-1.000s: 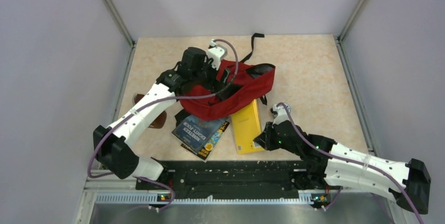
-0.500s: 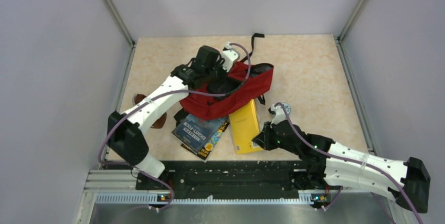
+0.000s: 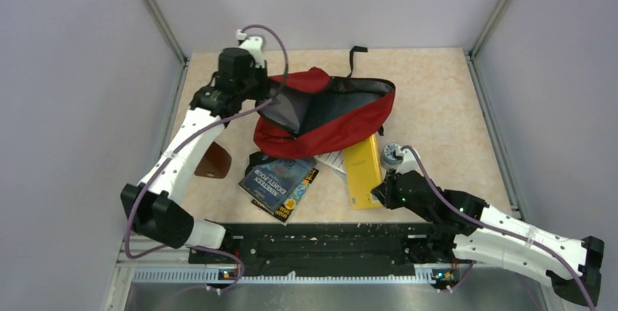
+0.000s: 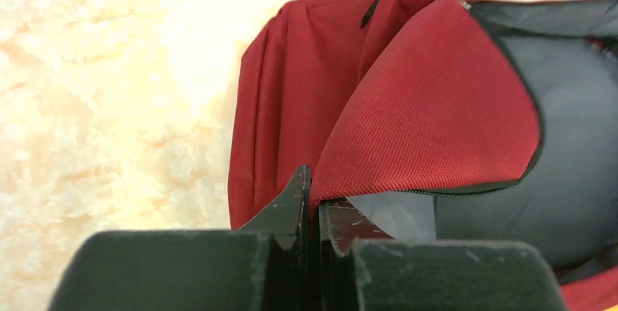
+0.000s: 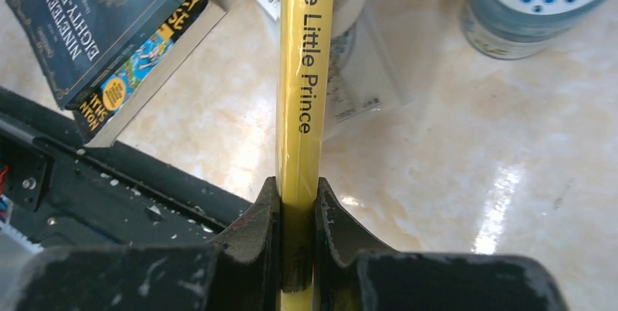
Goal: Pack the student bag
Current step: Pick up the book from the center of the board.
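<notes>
The student bag [image 3: 342,118] is a red backpack lying mid-table, its mouth held open so the dark grey lining [image 3: 313,111] shows. My left gripper [image 3: 259,100] is shut on the edge of the bag's red flap [image 4: 430,121] and holds it up toward the back left; in the left wrist view the fabric is pinched between the fingertips [image 4: 315,202]. My right gripper [image 3: 379,196] is shut on the spine of a thin yellow book, "The Little Prince" [image 5: 304,71], which points at the bag's front edge [image 3: 362,169].
A dark blue book [image 3: 273,178] lies on another book left of the yellow one. A brown pouch [image 3: 213,162] sits by the left arm. A small round jar [image 3: 393,153] stands right of the yellow book, and a clear packet [image 3: 331,159] lies under it. Walls enclose the table.
My left gripper closed on the bag's flap and pulled it up and to the back left, opening the bag. My right gripper shifted the yellow book a little to the right.
</notes>
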Robot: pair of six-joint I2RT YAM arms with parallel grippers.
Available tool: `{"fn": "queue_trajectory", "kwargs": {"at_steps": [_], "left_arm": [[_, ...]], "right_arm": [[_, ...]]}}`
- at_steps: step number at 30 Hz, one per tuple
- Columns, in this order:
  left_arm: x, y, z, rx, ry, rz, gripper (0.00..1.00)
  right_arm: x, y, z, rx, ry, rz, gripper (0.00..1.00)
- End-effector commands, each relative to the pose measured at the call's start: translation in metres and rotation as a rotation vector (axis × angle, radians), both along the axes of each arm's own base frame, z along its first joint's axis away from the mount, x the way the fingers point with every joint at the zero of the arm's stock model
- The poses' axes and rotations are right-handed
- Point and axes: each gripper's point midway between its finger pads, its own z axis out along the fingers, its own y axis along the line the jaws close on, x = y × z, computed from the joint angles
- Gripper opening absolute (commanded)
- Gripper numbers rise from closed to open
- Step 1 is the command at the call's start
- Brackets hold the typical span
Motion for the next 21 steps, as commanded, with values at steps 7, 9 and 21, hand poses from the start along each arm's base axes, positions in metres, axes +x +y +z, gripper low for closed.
{"fn": "queue_trajectory", "kwargs": {"at_steps": [7, 9, 21], "left_arm": [[-0.002, 0.021, 0.061, -0.300, -0.129, 0.057, 0.00], [-0.003, 0.025, 0.066, -0.315, -0.150, 0.058, 0.00], [-0.036, 0.003, 0.079, -0.333, -0.201, -0.162, 0.00]], "right_arm": [[0.025, -0.036, 0.076, 0.048, -0.189, -0.186, 0.00], [0.026, -0.042, 0.080, 0.032, -0.198, -0.205, 0.00], [0.048, -0.028, 0.167, 0.184, -0.425, -0.214, 0.00]]}}
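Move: The bag's open mouth lies roughly 25 cm ahead of the right hand, 14 cm left and about level with it. The blue jar stands some 11 cm ahead and 4 cm right, 10 cm below; the white case lies 9 cm ahead, 13 cm left, the Nineteen Eighty-Four book 2 cm ahead, 30 cm left. From the left hand, already gripping the flap, the mouth is about 20 cm right, 3 cm back, 12 cm below. Right hand lifts its pinched book about 8 cm and 5 right; left hand raises the gripped bag 3. ##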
